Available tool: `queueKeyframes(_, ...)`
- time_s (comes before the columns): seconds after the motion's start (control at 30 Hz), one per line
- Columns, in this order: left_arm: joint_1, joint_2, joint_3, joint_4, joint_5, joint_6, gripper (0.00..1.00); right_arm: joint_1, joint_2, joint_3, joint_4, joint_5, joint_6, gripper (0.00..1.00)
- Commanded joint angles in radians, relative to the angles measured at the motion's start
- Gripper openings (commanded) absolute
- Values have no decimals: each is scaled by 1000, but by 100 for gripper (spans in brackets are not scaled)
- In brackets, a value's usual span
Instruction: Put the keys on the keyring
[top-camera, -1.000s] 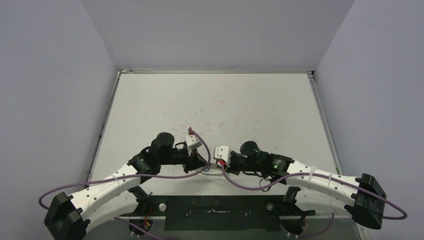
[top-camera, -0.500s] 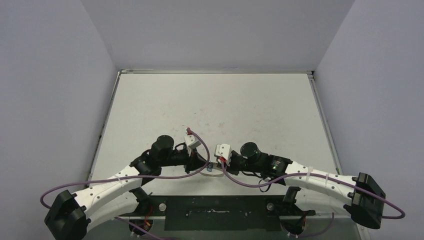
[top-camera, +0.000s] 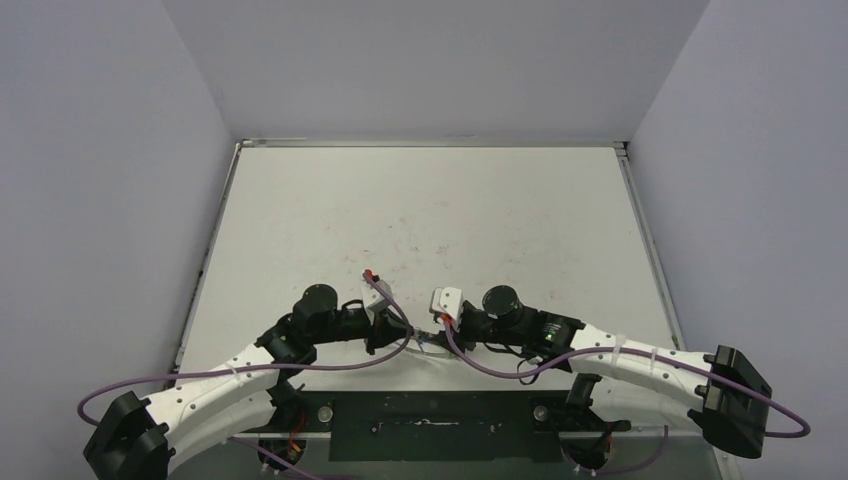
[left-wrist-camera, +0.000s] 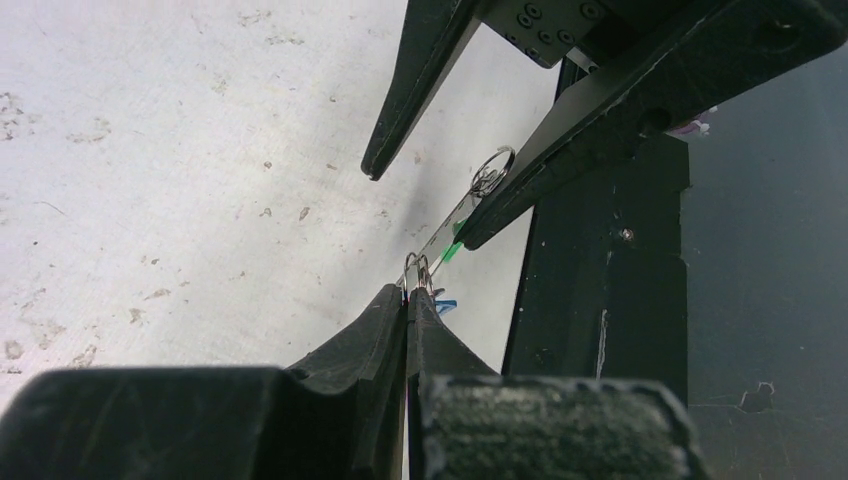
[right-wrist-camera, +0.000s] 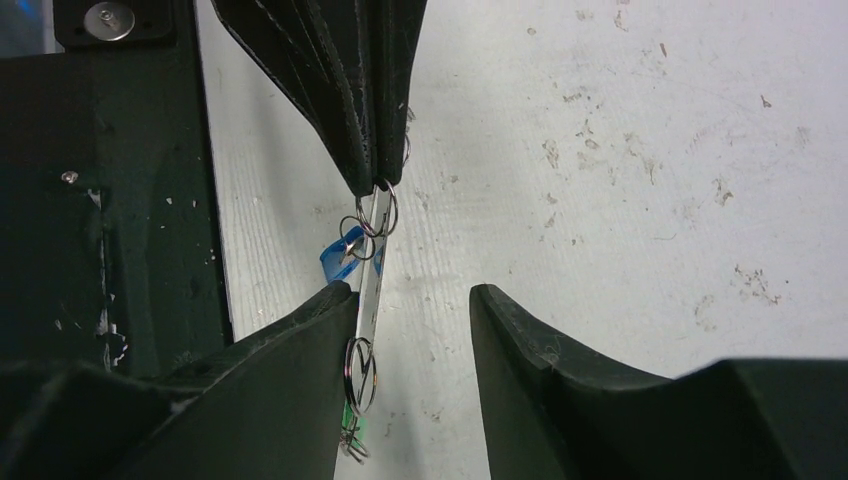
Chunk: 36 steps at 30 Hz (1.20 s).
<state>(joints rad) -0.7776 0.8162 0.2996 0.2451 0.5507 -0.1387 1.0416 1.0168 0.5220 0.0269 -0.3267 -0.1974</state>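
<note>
In the left wrist view my left gripper (left-wrist-camera: 408, 293) is shut on the near rim of the keyring (left-wrist-camera: 458, 212), a thin pale wire ring seen edge-on and held off the table. The keys hang on small split rings from it, the green-tagged one (left-wrist-camera: 452, 250) at the middle and the blue-tagged one (left-wrist-camera: 445, 305) beside my fingertips. My right gripper (right-wrist-camera: 410, 292) stands open around the keyring (right-wrist-camera: 372, 268), whose far part rests against its left finger (right-wrist-camera: 300, 350). The blue tag (right-wrist-camera: 335, 255) and the green tag (right-wrist-camera: 352, 415) show there too. From above, both grippers (top-camera: 425, 338) meet at the table's near edge.
The white, scuffed table (top-camera: 420, 210) stretches away behind the grippers. The black base plate (top-camera: 430, 425) lies just below them, its edge (right-wrist-camera: 205, 200) close to the hanging keys. Purple cables (top-camera: 480, 365) loop from both wrists.
My right gripper has opened and let go of the keyring. The left arm has turned slightly, still shut on the ring.
</note>
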Motion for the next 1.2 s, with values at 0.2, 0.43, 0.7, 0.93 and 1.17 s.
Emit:
queueKeyframes(0.2, -18, -24, 13, 18, 25, 97, 0, 0, -31, 74, 42, -171, -74, 46)
queueKeyframes(0.43, -29, -25, 22, 13, 25, 115, 0, 1, 24, 93, 62, -186, -85, 43)
queueKeyframes(0.7, -39, -30, 33, 3, 21, 115, 0, 0, 116, 113, 104, -192, -63, 29)
queueKeyframes(0.93, -41, -42, 35, 0, 12, 110, 0, -1, 118, 122, 83, -178, -71, 0)
queueKeyframes(1.17, -42, -97, 33, -12, -15, 82, 12, -16, 58, 89, 125, -93, 6, 0)
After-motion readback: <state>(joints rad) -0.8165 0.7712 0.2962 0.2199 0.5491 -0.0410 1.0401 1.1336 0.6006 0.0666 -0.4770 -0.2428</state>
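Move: From the half-open right hand, the small metal ring pinched in the left fingertips lies about 4 cm to the left, nearly level in height and straight across. The blue key hangs some 2 cm left, 2 back and 3 below this hand; the green key is about 2 cm back and 4 below; the keyring's grey plate has its middle roughly 2 cm left, 1 back and 3 below. For the left hand, the small ring is right at its fingertips, about 1 cm to the right. The right fingers come to pinch the small ring right beside the left fingertips, closing from about half open to shut. To get there the right hand arcs up and back some 2 cm, keeps going left about 3 cm in all, then sinks again, turning roughly 10 degrees counter-clockwise. The left hand keeps its pinch, easing back about 1 cm with a slight tilt. ##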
